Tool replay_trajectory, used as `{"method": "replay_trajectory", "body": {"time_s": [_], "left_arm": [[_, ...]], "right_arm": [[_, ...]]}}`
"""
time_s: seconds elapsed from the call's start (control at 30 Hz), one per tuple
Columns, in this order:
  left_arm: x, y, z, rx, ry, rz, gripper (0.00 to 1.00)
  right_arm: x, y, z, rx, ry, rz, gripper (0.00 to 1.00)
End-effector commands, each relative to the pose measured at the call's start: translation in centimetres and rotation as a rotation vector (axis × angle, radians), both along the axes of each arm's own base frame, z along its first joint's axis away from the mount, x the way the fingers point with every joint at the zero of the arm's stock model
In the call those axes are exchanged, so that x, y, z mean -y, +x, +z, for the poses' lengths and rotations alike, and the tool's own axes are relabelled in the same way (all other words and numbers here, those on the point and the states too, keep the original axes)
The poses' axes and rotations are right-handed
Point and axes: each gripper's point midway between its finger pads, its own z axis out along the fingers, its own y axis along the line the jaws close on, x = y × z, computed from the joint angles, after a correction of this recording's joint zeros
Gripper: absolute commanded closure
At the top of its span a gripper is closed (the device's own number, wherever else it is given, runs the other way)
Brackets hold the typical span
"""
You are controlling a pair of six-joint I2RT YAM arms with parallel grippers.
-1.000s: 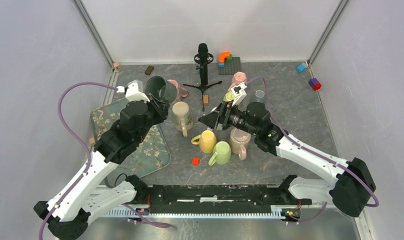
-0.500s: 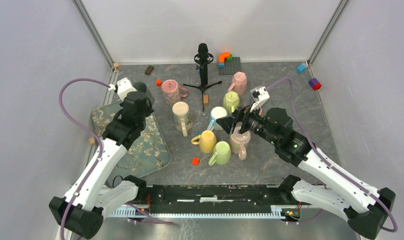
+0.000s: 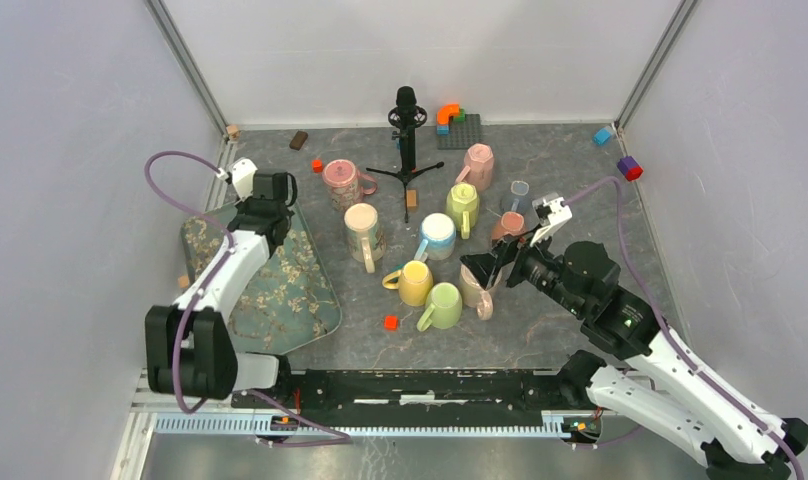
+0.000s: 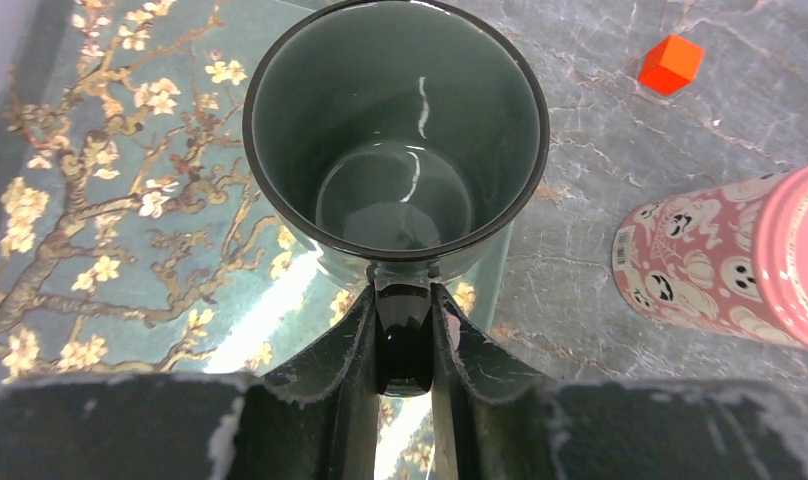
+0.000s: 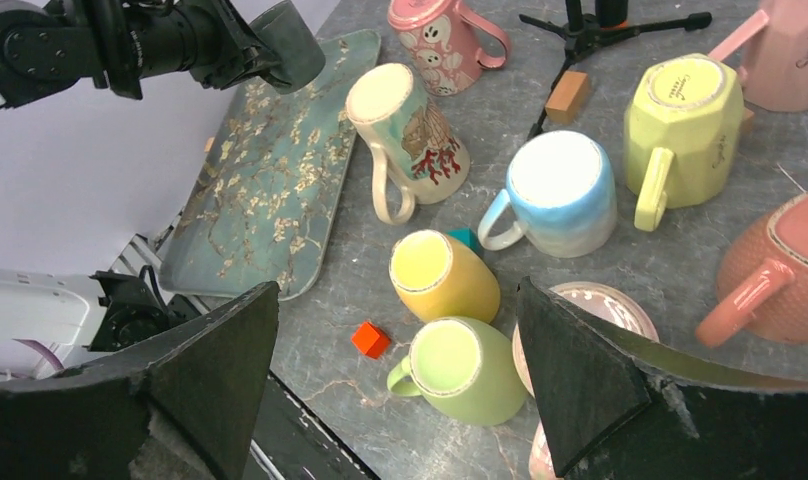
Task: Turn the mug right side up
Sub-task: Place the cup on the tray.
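The dark green mug (image 4: pixel 395 130) has its mouth facing the left wrist camera, so I look straight into its glossy inside. My left gripper (image 4: pixel 403 330) is shut on its handle. In the top view the mug (image 3: pixel 281 187) sits at the far right corner of the blossom-patterned tray (image 3: pixel 280 290). Whether it rests on the tray I cannot tell. My right gripper (image 3: pixel 490 265) hangs open over the cluster of mugs. In the right wrist view, a yellow mug (image 5: pixel 442 275) and a green mug (image 5: pixel 460 368) show between its fingers, which touch neither.
Several mugs stand mouth down on the grey table: pink ghost-print (image 3: pixel 342 183), cream (image 3: pixel 363 230), blue-white (image 3: pixel 438 235), lime (image 3: pixel 462 203), pink (image 3: pixel 477 165), salmon (image 3: pixel 508 228), beige (image 3: pixel 475 285). A black microphone stand (image 3: pixel 407 130) is at the back. A red cube (image 3: pixel 390 322) lies in front.
My left arm swung left and down with the dark mug, ending at the tray corner with its mouth up. My right arm drew back to the right and its jaws opened wider.
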Motion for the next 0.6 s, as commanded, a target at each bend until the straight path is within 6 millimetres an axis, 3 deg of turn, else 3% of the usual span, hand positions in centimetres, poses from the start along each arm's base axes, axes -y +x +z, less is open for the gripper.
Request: {"method": "replay_trajectory", "body": {"time_s": [0.0,0.57], "left_arm": [[-0.5,4.6,3.8,0.161,0.041,-0.001,0.98],[-1.1,7.6,-3.4,0.005,0.035,-0.119,0.98]], "right_arm": [[1.0,-0.3,-0.8,0.007,-0.016,-0.026,0.07],[3.3,-1.3,-3.1,-0.006,-0.046,-0.078,0.04]]}}
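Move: The dark cup, mouth up, is already held by its handle in the left hand; the far right part of the tray, where it is being taken, lies about 6 cm ahead of that hand, 2 cm to its left and 13 cm below. The pink mug stands some 19 cm right and 7 cm ahead, the orange cube about 12 cm right and 13 cm ahead. From the right hand that part of the tray is roughly 53 cm left, 22 cm ahead and well below. The dark cup is lowered towards the far end of the tray, the left fingers keeping their pinch on its handle: the left hand sinks about 6 cm while reaching some 4 cm forward, tipping down only slightly. Meanwhile the empty right hand, still wide open, backs away to its right and down by about 4 cm over the mugs. ##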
